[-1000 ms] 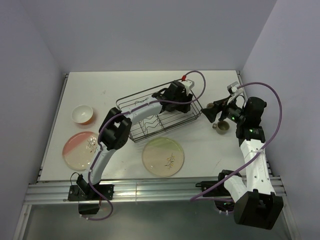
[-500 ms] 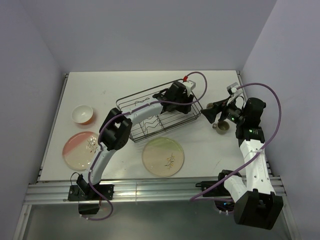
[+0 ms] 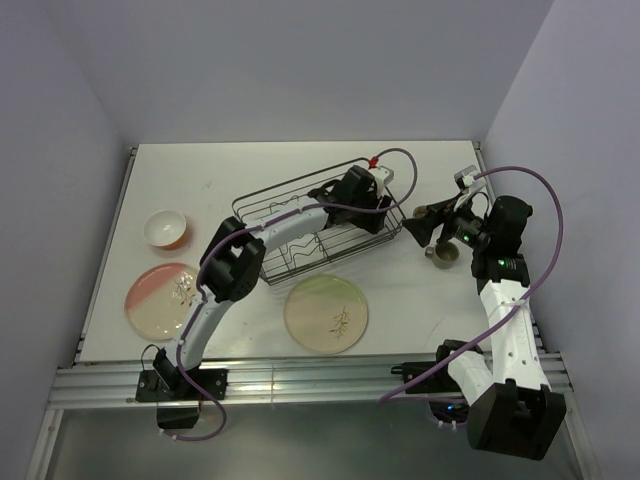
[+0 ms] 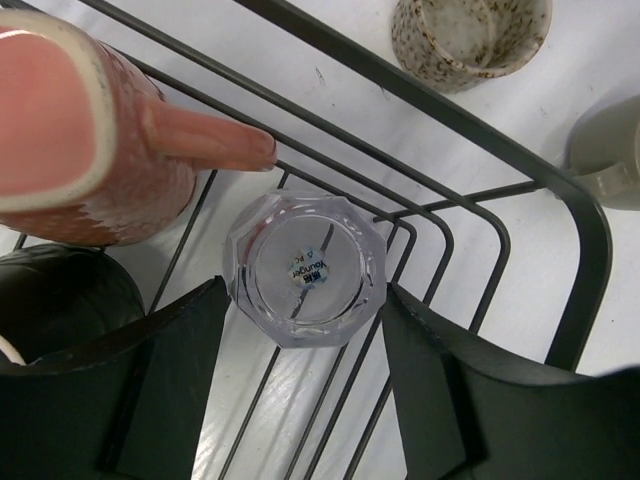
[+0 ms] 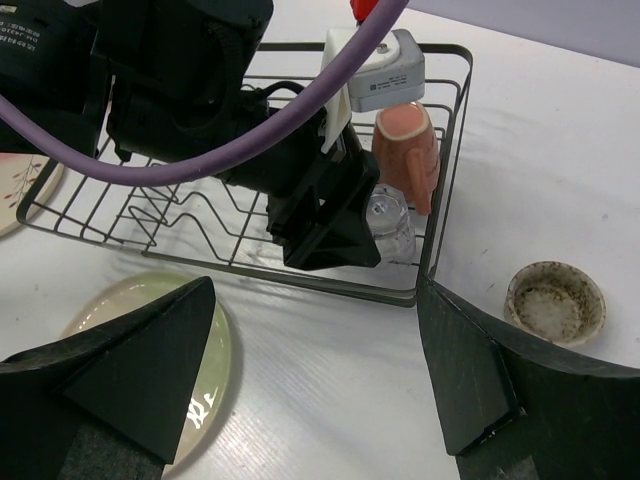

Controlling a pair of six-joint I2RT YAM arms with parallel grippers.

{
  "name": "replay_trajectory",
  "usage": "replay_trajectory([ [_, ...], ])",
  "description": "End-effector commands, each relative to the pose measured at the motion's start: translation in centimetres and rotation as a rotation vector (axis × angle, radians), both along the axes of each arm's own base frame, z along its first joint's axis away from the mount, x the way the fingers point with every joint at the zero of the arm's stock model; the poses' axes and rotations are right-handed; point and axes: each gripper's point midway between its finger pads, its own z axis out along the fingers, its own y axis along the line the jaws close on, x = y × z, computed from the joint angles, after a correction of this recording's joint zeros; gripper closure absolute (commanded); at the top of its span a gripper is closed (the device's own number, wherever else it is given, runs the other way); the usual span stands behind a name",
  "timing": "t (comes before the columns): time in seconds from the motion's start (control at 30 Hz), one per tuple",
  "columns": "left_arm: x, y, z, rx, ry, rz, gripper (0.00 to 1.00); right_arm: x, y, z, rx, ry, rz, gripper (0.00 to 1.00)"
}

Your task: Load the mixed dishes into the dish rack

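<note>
The clear glass [image 4: 303,268] stands upside down on the floor of the black wire dish rack [image 3: 290,200], in its right end corner. My left gripper [image 4: 300,300] hangs over it, open, one finger close on each side. The pink mug [image 4: 90,130] stands upside down in the rack, just beside the glass. A brown speckled mug [image 4: 470,35] and an olive mug [image 4: 610,150] sit on the table outside the rack. My right gripper [image 5: 320,370] hovers open and empty over the table, off the rack's right corner.
The green-tinted plate [image 3: 326,314] lies flat in front of the rack. The pink-tinted plate [image 3: 162,298] and the orange bowl [image 3: 164,229] are at the left. The right wall stands close behind the right arm.
My left gripper's jaws have spread apart around the glass, which stays standing in the rack. The right arm has barely shifted.
</note>
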Motion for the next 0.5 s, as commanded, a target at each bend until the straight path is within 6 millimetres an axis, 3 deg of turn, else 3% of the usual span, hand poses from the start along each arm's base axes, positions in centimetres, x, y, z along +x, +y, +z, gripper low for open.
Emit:
replay_trajectory([
  [0.0,-0.5,-0.3,0.9,-0.006,-0.008,-0.002,0.30,-0.1,-0.2,0.7,-0.005,-0.041,-0.004,0.11],
  [0.33,-0.6,0.0,2.9,-0.036,-0.030,0.021,0.21,-0.1,-0.1,0.7,-0.008,-0.044,-0.002,0.11],
  [0.37,-0.5,0.1,3.2,-0.037,-0.033,0.027,0.14,-0.1,-0.1,0.7,-0.008,-0.042,-0.002,0.11],
  [0.47,-0.5,0.4,4.0,-0.040,-0.047,0.038,0.11,-0.1,-0.1,0.7,-0.012,-0.046,0.001,0.11],
])
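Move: The clear glass stands upside down in the rack's right end, just beyond my left fingertips: about 1 cm ahead, 2 cm right and 2 cm below my left hand. From that hand, the pink mug is some 6 cm ahead and 2 cm left, the dark mug 4 cm ahead and 9 cm left, and the speckled cup outside the rack 1 cm ahead, 12 cm right. From my right hand the glass lies roughly 12 cm ahead, 11 cm left and well below. I spread my left fingers wider, from about two thirds to nearly fully open, so that the glass is no longer held between them. While they open, my left hand sinks about 1 cm around the glass and then eases nearly 1 cm left; one finger comes well clear of the glass while the other stays close beside its far side. ##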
